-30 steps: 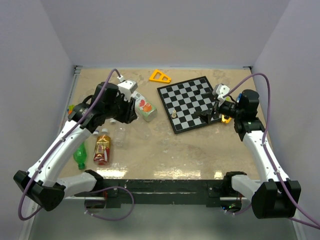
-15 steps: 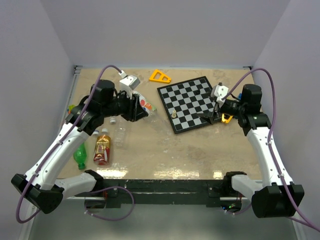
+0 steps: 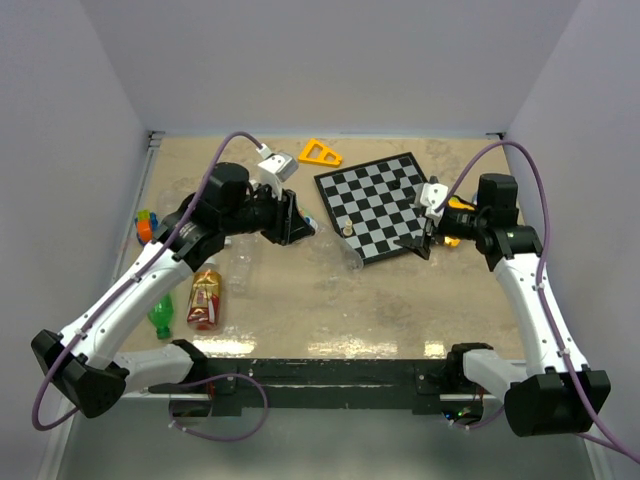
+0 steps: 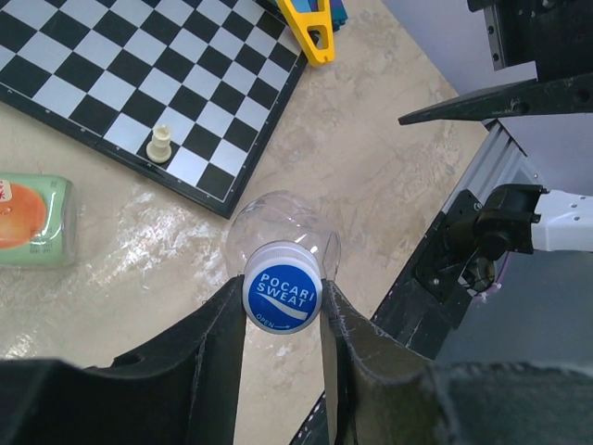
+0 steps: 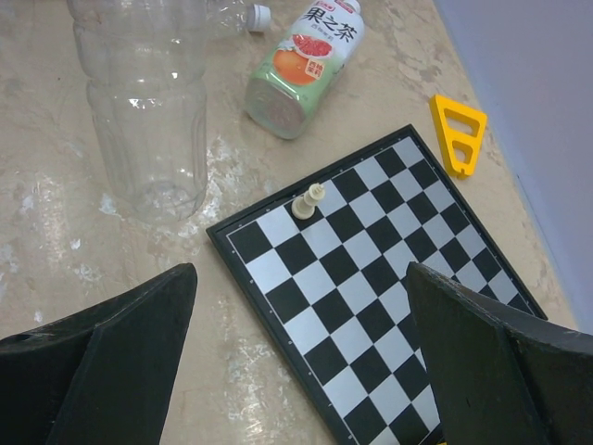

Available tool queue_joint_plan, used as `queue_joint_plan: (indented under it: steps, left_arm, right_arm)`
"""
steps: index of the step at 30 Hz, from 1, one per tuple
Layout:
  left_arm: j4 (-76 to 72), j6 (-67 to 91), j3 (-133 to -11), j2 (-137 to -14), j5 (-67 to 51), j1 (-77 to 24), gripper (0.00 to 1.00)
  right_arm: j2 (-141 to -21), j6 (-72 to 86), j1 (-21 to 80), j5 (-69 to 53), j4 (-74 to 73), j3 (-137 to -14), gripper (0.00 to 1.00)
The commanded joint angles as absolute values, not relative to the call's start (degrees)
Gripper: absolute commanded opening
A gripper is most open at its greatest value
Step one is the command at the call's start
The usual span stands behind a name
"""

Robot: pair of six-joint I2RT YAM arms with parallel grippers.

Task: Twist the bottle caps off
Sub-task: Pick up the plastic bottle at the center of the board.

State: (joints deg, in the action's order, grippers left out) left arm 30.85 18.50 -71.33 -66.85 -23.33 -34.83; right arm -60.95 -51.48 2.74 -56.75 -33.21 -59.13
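Observation:
My left gripper (image 3: 297, 222) is shut on the blue-and-white bottle cap (image 4: 283, 287) of a clear bottle (image 4: 278, 218), held off the table near the chessboard's corner. In the right wrist view the same clear bottle (image 5: 144, 111) fills the upper left, its base nearest. My right gripper (image 3: 420, 236) hangs open over the board's right side, apart from the bottle, nothing between its fingers (image 5: 139, 334). A bottle with a white-green-orange label (image 5: 306, 65) lies on the table beyond, with a white cap (image 5: 259, 14) near it.
A chessboard (image 3: 380, 200) with one small pale chess piece (image 3: 347, 229) lies at centre right. A yellow triangle (image 3: 320, 152) sits behind it. At the left lie a red-yellow bottle (image 3: 204, 298), a green bottle (image 3: 160, 312) and a clear bottle (image 3: 240, 268).
My left arm has swung right and up, carrying the clear bottle by its cap from the left of the table toward the chessboard. The right gripper shifted slightly, still open.

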Motion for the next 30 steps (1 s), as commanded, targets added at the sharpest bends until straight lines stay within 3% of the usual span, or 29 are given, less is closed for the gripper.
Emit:
queue_joint_plan:
  steps: [1,15,30]
  left_arm:
    - [24.4,20.8,-70.7,-67.1,-22.2,-35.6,0.0]
    - [15.3,23.9,-69.0,-69.0,-21.4,-38.0,0.0]
    - [5.9,29.1,-67.8,-71.9,-18.9,-40.8,0.0]
  right_arm:
    - [-59.6,-54.5,3.1,-55.2,-35.9,-61.4,0.98]
    - [-59.6,-51.2,8.3,-57.5,-35.7,-60.6,0.98]
    - [-62.0,-35.6,16.6,-56.7,-19.9,-58.0,0.98]
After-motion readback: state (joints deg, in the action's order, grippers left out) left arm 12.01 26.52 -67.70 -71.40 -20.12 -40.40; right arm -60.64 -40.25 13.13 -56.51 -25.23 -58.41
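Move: The left hand already holds the clear plastic bottle by its cap; its body hangs down to the right, its middle about 5 cm right of and 8 cm below that hand. From the open right hand the middle is some 16 cm left, 4 cm back and 4 cm lower. On the table about 21 cm below the right hand, the white chess piece is about 8 cm ahead and 12 cm left, the chessboard's middle 13 cm ahead and 3 cm left. Rightward, about 5 cm and slightly forward, the left hand carries the bottle towards the right hand, keeping its pinch on the cap and tilting some 10 degrees so the base swings up and out. The right hand, wide open, eases back about 2 cm and sinks slightly, then heads left about 5 cm and rises, turning slightly counter-clockwise, to bring its fingers up to the bottle's lower body without closing. ##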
